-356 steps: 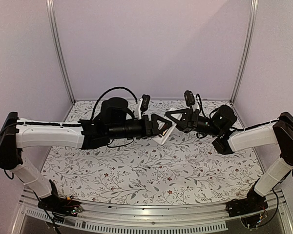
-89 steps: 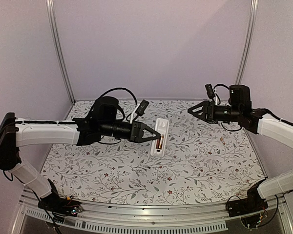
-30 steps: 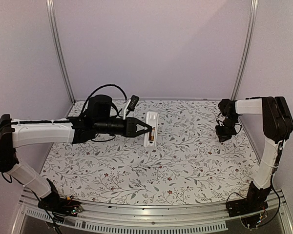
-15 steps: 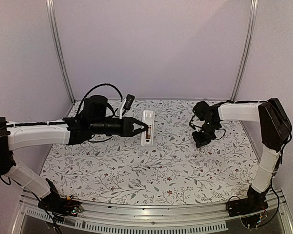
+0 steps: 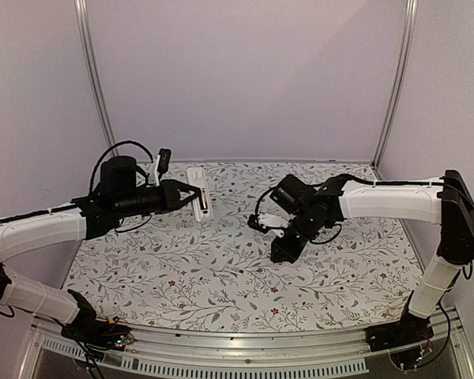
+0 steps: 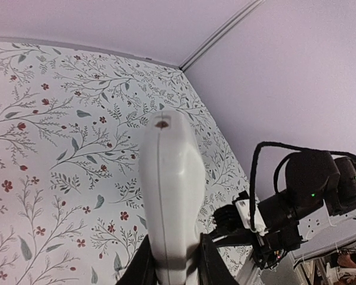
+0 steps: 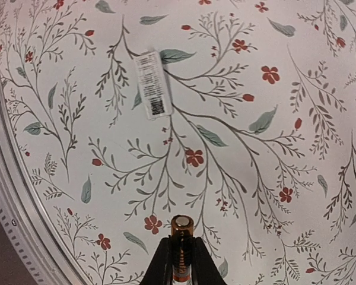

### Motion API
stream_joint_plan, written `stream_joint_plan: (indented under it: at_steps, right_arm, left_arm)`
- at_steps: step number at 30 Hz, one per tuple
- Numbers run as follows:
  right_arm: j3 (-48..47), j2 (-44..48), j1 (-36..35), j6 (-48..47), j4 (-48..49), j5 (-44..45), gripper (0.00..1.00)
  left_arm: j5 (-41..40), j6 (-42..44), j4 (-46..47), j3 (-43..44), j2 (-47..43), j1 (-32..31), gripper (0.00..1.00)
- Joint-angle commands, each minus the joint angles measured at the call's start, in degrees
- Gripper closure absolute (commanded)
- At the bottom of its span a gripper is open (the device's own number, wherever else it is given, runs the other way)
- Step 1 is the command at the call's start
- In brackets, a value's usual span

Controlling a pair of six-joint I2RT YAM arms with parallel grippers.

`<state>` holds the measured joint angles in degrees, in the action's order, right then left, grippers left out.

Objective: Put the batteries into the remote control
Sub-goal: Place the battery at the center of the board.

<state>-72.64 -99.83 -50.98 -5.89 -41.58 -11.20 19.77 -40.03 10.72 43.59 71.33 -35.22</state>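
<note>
The white remote control hangs above the back left of the cloth, and my left gripper is shut on its middle. In the left wrist view the remote control shows a plain white side running away from the black fingers; its battery recess is hidden. My right gripper points down over the middle of the cloth. In the right wrist view it is shut on one of the batteries, whose gold end sticks out past the fingertips. Another battery shows in the remote's recess in the top view.
The table carries a flower-patterned cloth. A small white printed label lies on the cloth ahead of the right gripper. The table's metal edge runs along the left of the right wrist view. The right arm shows beyond the remote.
The left arm has drawn the remote back to the left. The right arm has swung from the far right to the middle, tipped down over the cloth.
</note>
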Motion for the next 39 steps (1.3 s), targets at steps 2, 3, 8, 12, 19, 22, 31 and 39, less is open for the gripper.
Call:
stream_joint_plan:
  at_steps: [2, 3, 8, 12, 19, 22, 31, 39]
  right_arm:
    - [-4.0, -3.2, -9.4, -9.3, -1.5, 1.0, 0.91]
    - [-5.0, -4.6, -11.1, -10.9, -2.4, 2.6, 0.91]
    - [-12.3, -12.2, -16.6, -16.0, -8.3, 6.7, 0.92]
    - [-16.2, -16.5, -17.2, -18.4, -10.8, 7.7, 0.92]
    - [-18.5, -21.0, -17.3, -22.1, -12.4, 10.8, 0.88]
    - [-18.7, -22.4, -17.3, -22.7, -12.4, 10.9, 0.82]
    - [-18.7, -22.9, -17.0, -22.0, -12.2, 10.9, 0.59]
    - [-18.2, -14.4, -15.4, -19.1, -8.6, 10.9, 0.49]
  left_arm:
    - [-2.3, -2.9, -3.8, -1.9, -3.9, 4.2, 0.98]
    - [-2.2, -2.9, -4.4, -2.0, -4.2, 4.6, 0.98]
    - [-1.7, -3.4, -4.1, -3.1, -4.8, 5.5, 0.98]
    - [-1.2, -3.7, -3.6, -3.5, -4.7, 5.8, 0.99]
    - [-0.6, -3.7, -3.5, -3.8, -4.7, 6.1, 0.98]
    - [-0.2, -3.7, -3.5, -3.7, -4.4, 6.2, 0.98]
    - [0.2, -3.7, -3.7, -3.3, -4.5, 6.2, 0.98]
    - [2.3, -1.6, -4.1, -1.9, -4.3, 6.2, 0.98]
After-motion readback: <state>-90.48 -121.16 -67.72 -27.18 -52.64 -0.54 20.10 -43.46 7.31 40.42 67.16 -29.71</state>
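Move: The right gripper, holding the battery, is bound for a bare patch of the board about 7 cm back towards the base, 6 cm to its left and 7 cm below. The white labelled strip lies some 9 cm forward and 7 cm left of that patch. The remote is about 25 cm left of the right gripper, 8 cm forward and 14 cm higher. From the left gripper, the patch lies roughly 22 cm right, 15 cm back and 22 cm down. Bring the right gripper back and left, about 8 cm each way, turning it some 35 degrees counter-clockwise, and sink about 7 cm as the fingers come to point straight down. Set the battery on the board, then open to about half, staying low around it. Meanwhile ease the left gripper 4 cm left, still gripping the remote, and hold there. ##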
